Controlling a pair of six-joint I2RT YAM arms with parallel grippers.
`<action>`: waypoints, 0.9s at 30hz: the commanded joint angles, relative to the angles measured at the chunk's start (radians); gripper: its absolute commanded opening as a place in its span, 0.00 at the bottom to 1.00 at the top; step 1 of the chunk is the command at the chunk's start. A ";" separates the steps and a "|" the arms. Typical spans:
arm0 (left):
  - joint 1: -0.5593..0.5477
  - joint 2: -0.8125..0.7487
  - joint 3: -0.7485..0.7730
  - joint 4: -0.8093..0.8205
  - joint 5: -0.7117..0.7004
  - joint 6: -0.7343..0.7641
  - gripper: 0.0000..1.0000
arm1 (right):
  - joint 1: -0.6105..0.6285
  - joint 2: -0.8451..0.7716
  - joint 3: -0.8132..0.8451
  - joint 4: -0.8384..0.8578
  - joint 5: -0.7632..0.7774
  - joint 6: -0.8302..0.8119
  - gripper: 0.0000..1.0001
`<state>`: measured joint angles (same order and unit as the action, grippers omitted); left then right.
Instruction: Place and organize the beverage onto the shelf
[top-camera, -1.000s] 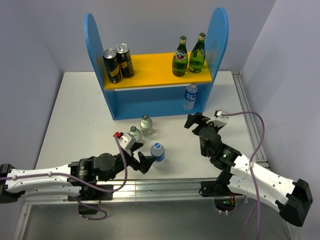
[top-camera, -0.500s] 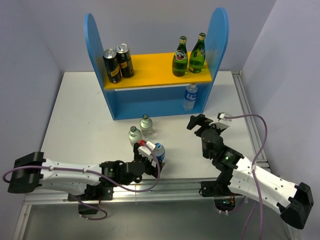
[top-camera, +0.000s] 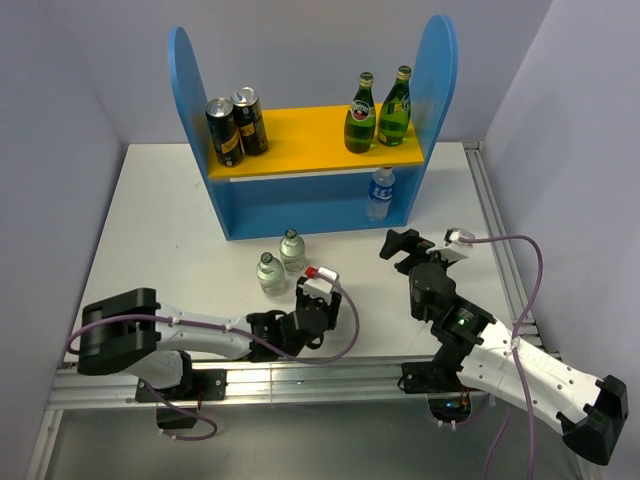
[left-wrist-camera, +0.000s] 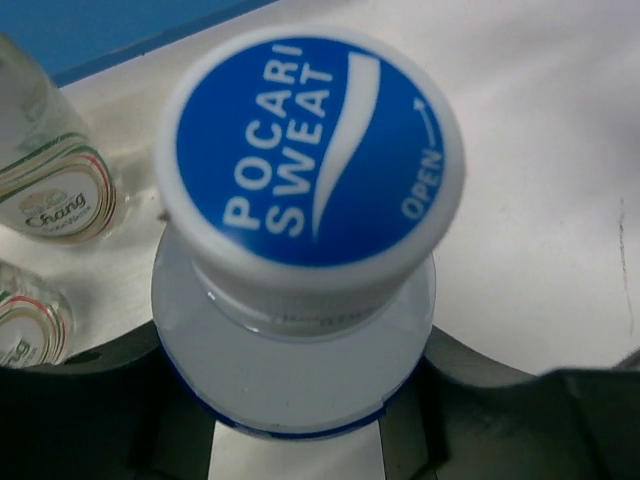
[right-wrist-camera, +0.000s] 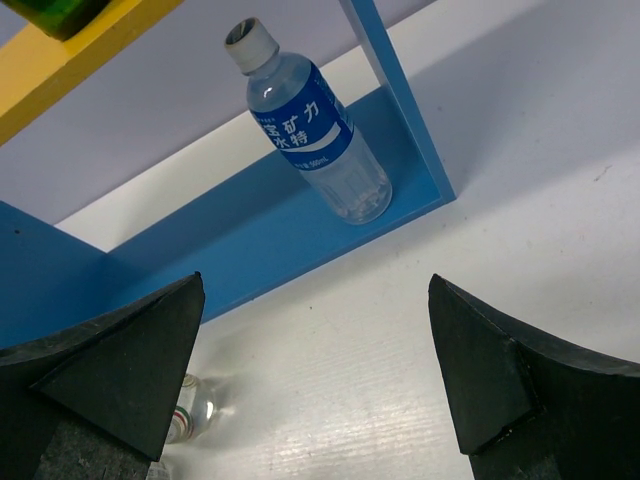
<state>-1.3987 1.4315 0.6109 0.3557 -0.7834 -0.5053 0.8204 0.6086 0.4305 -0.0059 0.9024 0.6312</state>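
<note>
The blue shelf (top-camera: 438, 70) stands at the back with an orange upper board. Two green bottles (top-camera: 377, 112) stand on the board's right end. One water bottle (top-camera: 379, 193) stands on the lower level at the right; it also shows in the right wrist view (right-wrist-camera: 315, 140). Two squat clear bottles (top-camera: 281, 262) stand on the table in front. My left gripper (top-camera: 318, 298) hides the second water bottle from above. In the left wrist view its jaws (left-wrist-camera: 300, 410) press both sides of that blue-capped bottle (left-wrist-camera: 310, 150). My right gripper (top-camera: 400, 243) is open and empty, facing the shelf (right-wrist-camera: 250, 230).
Two dark cans (top-camera: 236, 125) stand on the left end of the orange board. The squat bottles (left-wrist-camera: 50, 190) stand just left of the held bottle. A metal rail (top-camera: 490, 210) runs along the table's right edge. Walls close in on both sides.
My left arm swung right and its gripper came around the water bottle from an open stance beside it. My right gripper drifted slightly right and stayed open.
</note>
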 joint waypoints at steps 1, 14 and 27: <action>0.023 0.058 0.107 0.065 -0.014 0.039 0.00 | 0.006 -0.020 -0.010 0.014 0.049 0.002 1.00; 0.259 0.294 0.499 0.193 0.159 0.270 0.00 | 0.006 -0.061 -0.039 0.018 0.064 -0.005 1.00; 0.478 0.590 0.840 0.226 0.283 0.295 0.00 | 0.006 -0.049 -0.045 0.035 0.055 -0.005 1.00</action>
<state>-0.9516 2.0193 1.3407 0.4244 -0.5392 -0.2218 0.8204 0.5625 0.3977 -0.0071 0.9340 0.6292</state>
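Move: Some 26 cm ahead of the left hand and 8 cm to its right, at nearly the same height, is the free spot on the lower shelf for the held Pocari bottle. The shelved Pocari bottle stands about 7 cm to the right of that spot. Of the two Chang bottles, the nearer-shelf one is 13 cm ahead and 6 cm left of the hand, the other 9 cm ahead and 11 cm left. From the right hand the spot lies roughly 17 cm ahead, 11 cm left and 9 cm lower. Carrying the Pocari bottle upright in its unchanged grip, the left hand sweeps about 23 cm forward and some 8 cm to the right, passing right of the Chang bottles to the lower shelf. It rises about 5 cm on the way, mostly midway, then starts to sink beside the shelved bottle while the wrist turns slightly counter-clockwise. ##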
